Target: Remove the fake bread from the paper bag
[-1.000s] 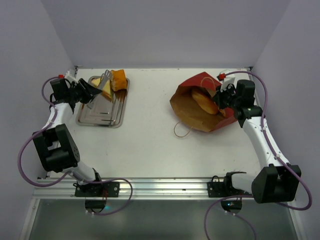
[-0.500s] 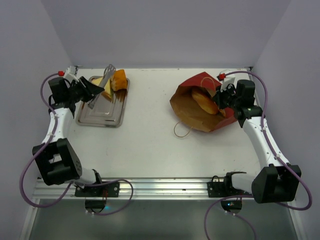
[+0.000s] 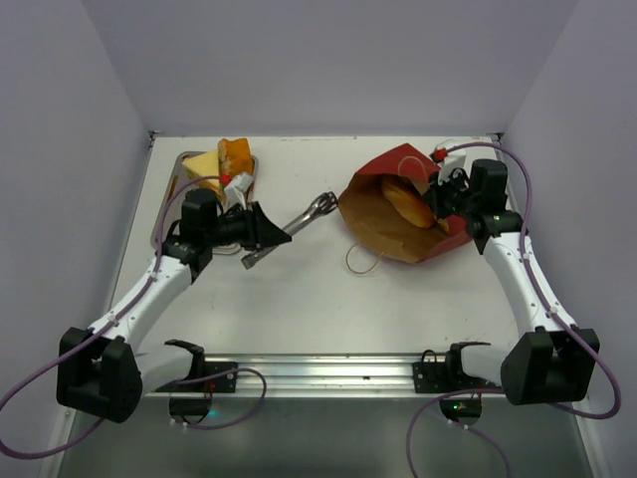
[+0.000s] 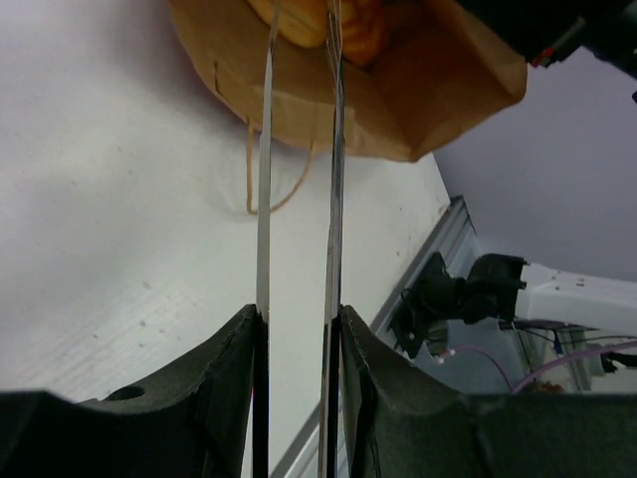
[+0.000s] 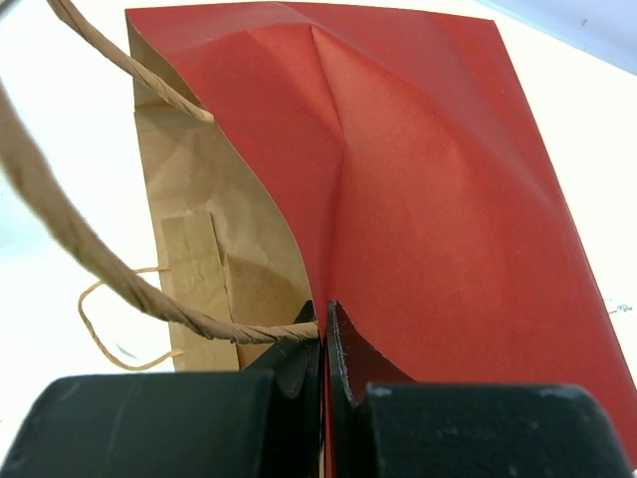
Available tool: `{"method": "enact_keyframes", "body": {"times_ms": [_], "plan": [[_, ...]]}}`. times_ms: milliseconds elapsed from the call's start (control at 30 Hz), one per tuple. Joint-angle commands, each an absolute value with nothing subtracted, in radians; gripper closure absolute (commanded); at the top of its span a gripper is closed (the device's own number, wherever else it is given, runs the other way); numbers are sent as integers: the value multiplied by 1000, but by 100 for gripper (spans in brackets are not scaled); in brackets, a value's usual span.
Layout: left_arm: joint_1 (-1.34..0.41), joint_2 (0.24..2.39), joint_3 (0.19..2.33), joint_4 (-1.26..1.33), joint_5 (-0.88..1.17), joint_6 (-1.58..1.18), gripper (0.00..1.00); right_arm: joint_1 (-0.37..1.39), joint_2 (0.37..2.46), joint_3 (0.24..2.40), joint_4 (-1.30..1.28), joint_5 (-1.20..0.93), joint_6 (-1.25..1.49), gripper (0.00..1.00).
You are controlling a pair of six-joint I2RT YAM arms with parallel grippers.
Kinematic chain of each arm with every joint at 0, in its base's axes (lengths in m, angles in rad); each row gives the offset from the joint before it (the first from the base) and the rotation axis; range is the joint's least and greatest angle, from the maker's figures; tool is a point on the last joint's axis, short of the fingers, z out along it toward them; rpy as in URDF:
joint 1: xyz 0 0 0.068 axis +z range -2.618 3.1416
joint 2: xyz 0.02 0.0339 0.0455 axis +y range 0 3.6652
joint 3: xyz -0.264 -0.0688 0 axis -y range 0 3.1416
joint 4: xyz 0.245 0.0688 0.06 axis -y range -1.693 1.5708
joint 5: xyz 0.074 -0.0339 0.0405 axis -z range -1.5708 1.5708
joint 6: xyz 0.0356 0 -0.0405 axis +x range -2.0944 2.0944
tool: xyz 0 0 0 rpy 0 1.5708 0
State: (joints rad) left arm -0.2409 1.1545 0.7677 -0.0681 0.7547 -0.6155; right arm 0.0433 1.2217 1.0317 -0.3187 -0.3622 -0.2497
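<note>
The paper bag (image 3: 370, 211) lies on its side at the right, red outside and brown inside, with its mouth facing left. A golden piece of fake bread (image 3: 406, 201) shows inside it. My right gripper (image 3: 441, 199) is shut on the bag's upper red rim (image 5: 428, 179), beside a string handle (image 5: 80, 249). My left gripper (image 3: 267, 231) is shut on a pair of metal tongs (image 3: 307, 215). The tongs' tips reach almost to the bag's mouth. In the left wrist view the two tong arms (image 4: 265, 179) stand slightly apart and point at the bread (image 4: 368, 25) in the bag (image 4: 299, 90).
A steel tray (image 3: 250, 186) sits at the back left, with a yellow piece (image 3: 202, 167) and an orange piece (image 3: 236, 154) of bread on it. A loose string handle (image 3: 360, 261) lies on the table in front of the bag.
My left arm has swung from over the tray to the middle of the table, carrying the tongs toward the bag's mouth. The right arm and the bag have not moved.
</note>
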Motion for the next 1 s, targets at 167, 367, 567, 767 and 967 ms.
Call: {"method": "enact_keyframes", "body": {"times_ms": [167,367,567,767,967], "plan": [[-414,1130,670,156,700,-810,61,40,1203,1025,-337,-408,-298,100],[-534,1288,706,365,628,-942,61,40,1201,1014,-336,-413,-307,99],[-617,1532,847,440,542,-1023,60,40,1200,1006,-331,-425,-302,99],[-646,1707,966,502,488,-1117,59,40,1195,994,-322,-434,-296,99],[-652,1840,1037,517,445,-1195,58,40,1200,988,-313,-440,-288,99]]}}
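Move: The long bread in the paper bag lies about 34 cm to the right of the left hand, some 17 cm ahead and 12 cm lower. The bag's mouth opens nearer, roughly 27 cm right, 11 cm ahead and 10 cm below; its front loop handle hangs about 23 cm right, 6 cm ahead, near table level. From the right hand, the bread is some 8 cm ahead, 6 cm left and 12 cm below. Bring the left gripper, still holding the tongs, about 17 cm to the right and 7 cm down, easing back some 4 cm at first, then curving forward about 8 cm so the tongs' tips slide into the bag's mouth towards the bread. Tip the wrist about 20 degrees downward and keep the tongs slightly apart. Keep the bag's rim pinched with the right gripper. ##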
